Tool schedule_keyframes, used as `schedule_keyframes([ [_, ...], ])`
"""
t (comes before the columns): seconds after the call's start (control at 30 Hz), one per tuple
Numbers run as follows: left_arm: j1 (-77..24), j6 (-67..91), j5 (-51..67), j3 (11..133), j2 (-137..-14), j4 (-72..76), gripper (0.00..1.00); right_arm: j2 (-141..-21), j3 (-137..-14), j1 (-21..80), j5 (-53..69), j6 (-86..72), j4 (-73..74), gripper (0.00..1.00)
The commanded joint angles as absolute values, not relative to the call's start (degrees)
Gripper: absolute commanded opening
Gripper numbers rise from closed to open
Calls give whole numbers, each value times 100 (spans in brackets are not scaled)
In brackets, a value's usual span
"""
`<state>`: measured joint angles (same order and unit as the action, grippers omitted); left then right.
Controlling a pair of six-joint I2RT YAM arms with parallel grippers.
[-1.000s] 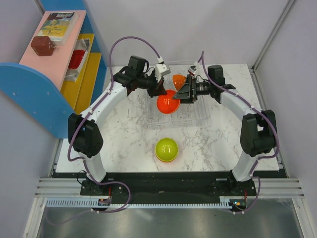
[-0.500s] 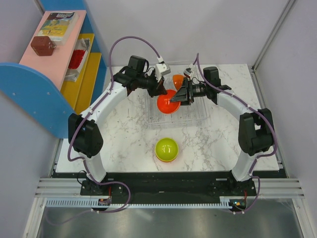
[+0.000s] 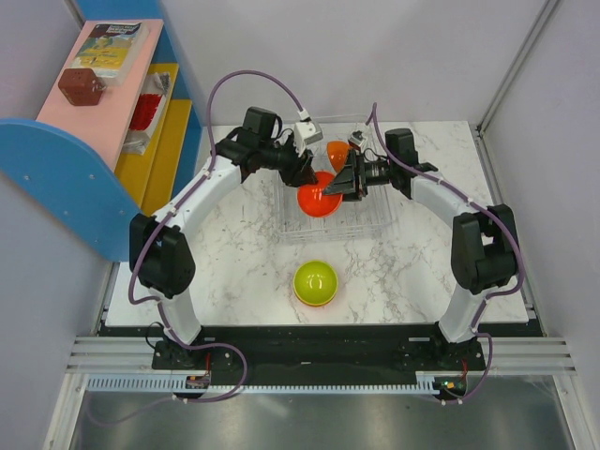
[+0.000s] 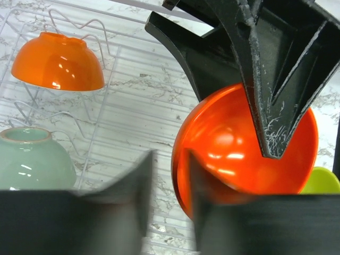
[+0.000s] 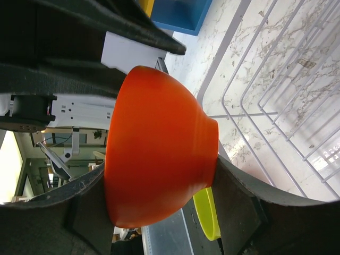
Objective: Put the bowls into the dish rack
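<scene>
A red-orange bowl (image 3: 319, 199) hangs tipped on its side over the wire dish rack (image 3: 370, 220). My right gripper (image 3: 339, 185) is shut on it; in the right wrist view its fingers (image 5: 239, 202) press the foot and the rim side of the bowl (image 5: 159, 149). My left gripper (image 4: 169, 159) is open, its fingers straddling the bowl's rim (image 4: 234, 154) with a gap on the left side. An orange bowl (image 4: 58, 61) and a pale green bowl (image 4: 32, 159) stand in the rack (image 4: 133, 111). A yellow-green bowl (image 3: 316, 283) sits on the table in front of the rack.
A blue and yellow shelf unit (image 3: 84, 159) with packets stands along the left edge of the marble table (image 3: 234, 272). Grey walls close in the back and right. Both arms arch over the table's sides and meet above the rack.
My right gripper has moved in and closed on the red-orange bowl. My left gripper's jaws have parted from the bowl's rim. The bowl has barely moved.
</scene>
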<state>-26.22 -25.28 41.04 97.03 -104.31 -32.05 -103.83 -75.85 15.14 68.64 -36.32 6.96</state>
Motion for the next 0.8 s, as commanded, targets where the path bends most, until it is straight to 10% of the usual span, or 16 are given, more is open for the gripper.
schedule_keyframes([
  [0.0, -2628, -2435, 4236, 9607, -10301, -3014, 54, -10169, -7541, 1512, 7067, -3577, 343, 0],
  [0.33, -1882, -1890, 4719, 9379, -9950, -2830, 99, -10151, -7734, 1336, 6198, -2939, 1035, 0],
  [0.77, -1318, -2407, 4868, 7252, -7992, -2909, 100, -10063, -9105, 1555, 1858, -1109, 3295, 0],
])
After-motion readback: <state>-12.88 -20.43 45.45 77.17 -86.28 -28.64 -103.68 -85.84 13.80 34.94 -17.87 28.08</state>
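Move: The red bowl's middle is some 3 cm left of the right hand point, in that hand's grip, with the left fingers still around its rim; from the left hand it is about 3 cm back, 2 cm right and slightly lower. The free tines lie roughly 6 cm ahead and 5 cm right of the right hand, 12 cm down; the orange bowl is 13 cm ahead, 2 cm right, and the green bowl 12 cm ahead, 9 cm left. From the left hand, the lime bowl is 21 cm back, 2 cm right. The left fingers, already parting, open wide and let go of the red bowl's rim; the left hand then slips off leftward about 10 cm, drawing back near the end. The right fingers keep their hold and carry the bowl forward and to the right, sinking some 4 cm towards the free tines before the orange bowl, while the wrist rolls the fingers downward and turns clockwise, about 35 degrees in all. ##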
